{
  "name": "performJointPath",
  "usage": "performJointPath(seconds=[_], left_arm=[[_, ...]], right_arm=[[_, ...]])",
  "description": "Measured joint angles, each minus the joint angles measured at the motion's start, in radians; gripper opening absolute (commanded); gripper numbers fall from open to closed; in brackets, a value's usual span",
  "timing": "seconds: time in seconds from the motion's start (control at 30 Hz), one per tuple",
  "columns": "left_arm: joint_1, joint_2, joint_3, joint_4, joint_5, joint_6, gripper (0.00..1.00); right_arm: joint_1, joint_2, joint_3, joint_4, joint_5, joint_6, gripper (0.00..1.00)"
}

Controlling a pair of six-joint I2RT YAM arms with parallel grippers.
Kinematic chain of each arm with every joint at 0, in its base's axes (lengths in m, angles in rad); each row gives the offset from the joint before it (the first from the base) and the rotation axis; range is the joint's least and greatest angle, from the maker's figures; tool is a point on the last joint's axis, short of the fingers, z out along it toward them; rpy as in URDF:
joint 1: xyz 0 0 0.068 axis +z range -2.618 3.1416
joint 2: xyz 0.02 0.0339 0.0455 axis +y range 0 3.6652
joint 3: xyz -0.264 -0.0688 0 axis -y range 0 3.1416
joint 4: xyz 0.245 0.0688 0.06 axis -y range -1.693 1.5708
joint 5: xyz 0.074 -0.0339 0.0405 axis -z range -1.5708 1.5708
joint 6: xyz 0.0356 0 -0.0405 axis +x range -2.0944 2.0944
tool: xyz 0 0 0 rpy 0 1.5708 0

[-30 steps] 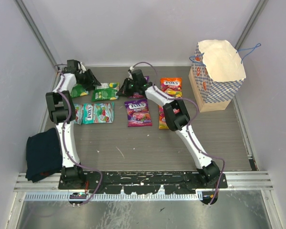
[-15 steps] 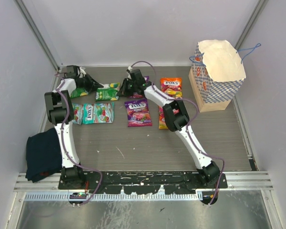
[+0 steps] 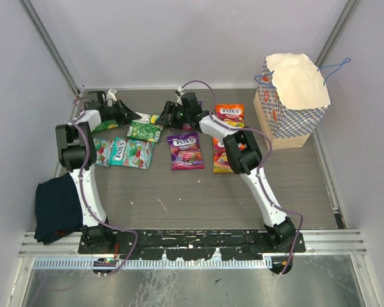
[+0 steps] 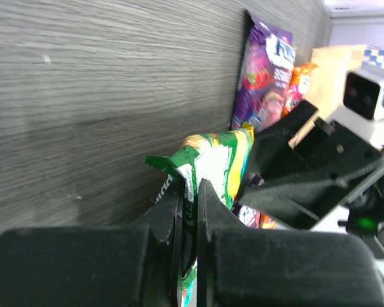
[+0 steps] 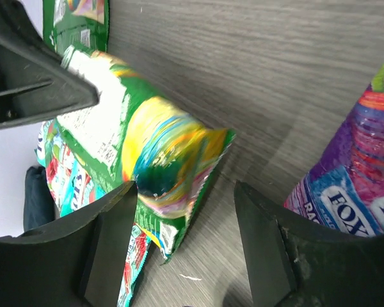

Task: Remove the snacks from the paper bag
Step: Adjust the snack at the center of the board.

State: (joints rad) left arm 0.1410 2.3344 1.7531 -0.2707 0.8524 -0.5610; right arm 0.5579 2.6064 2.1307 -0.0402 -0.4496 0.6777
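Observation:
A green snack packet [image 3: 144, 131] lies at the back left of the table. My left gripper [image 3: 129, 117] is shut on its edge; in the left wrist view both fingers pinch the green packet [image 4: 217, 157] at the left gripper [image 4: 191, 192]. My right gripper [image 3: 170, 116] stands open at the packet's other end. In the right wrist view the green packet [image 5: 147, 144] sits between the right gripper's open fingers. The paper bag [image 3: 293, 105], checkered, stands upright at the back right with its cream inside showing.
Other snacks lie flat on the table: a purple packet [image 3: 185, 150], an orange one [image 3: 230, 113], an orange-yellow one [image 3: 220, 157], a teal one [image 3: 129, 153] and a green one [image 3: 105, 125]. A dark blue cloth [image 3: 57, 208] lies at the left edge.
My left gripper shut on the green packet's edge. My right gripper, shut before, has opened. The packet has shifted a little toward the near side.

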Motion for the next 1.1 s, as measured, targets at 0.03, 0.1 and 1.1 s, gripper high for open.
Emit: performJointPath(seconds=[0.03,0.1,1.1], left_arm=[[0.000,-0.017,-0.029,0.042,0.015,-0.005,0.00],[0.002,-0.051,-0.085,0.126,0.042,-0.027,0.00],[0.009,-0.120,-0.138,0.449,0.148,-0.075,0.00]], right_arm=[[-0.007,0.000,0.000,0.002,-0.005,0.003,0.68],[-0.020,0.000,0.002,0.008,-0.014,0.008,0.67],[-0.043,0.005,0.141,0.064,-0.315,-0.072,0.01]])
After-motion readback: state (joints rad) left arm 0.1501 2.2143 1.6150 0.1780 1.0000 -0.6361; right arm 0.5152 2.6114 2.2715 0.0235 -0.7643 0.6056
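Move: The left fingers already pinch the left upper corner of the green snack; its middle lies about 3 cm right of that hand, 4 cm back and 2 cm below. The other green snack is some 12 cm to the left. From the open right hand, the pinched green snack is about 6 cm left, 3 cm back and 2 cm down; the upper purple snack is roughly 9 cm right and level, the teal snack 13 cm back and 11 cm left. The right fingers close on the yellow right end of the green snack, after that hand has eased slightly forward and right, swung back left and climbed about 8 cm, turning counter-clockwise. The left hand keeps its pinch and lifts the corner nearly 10 cm with its fingertips tilting up some 20 degrees, then sinks 2 cm. ##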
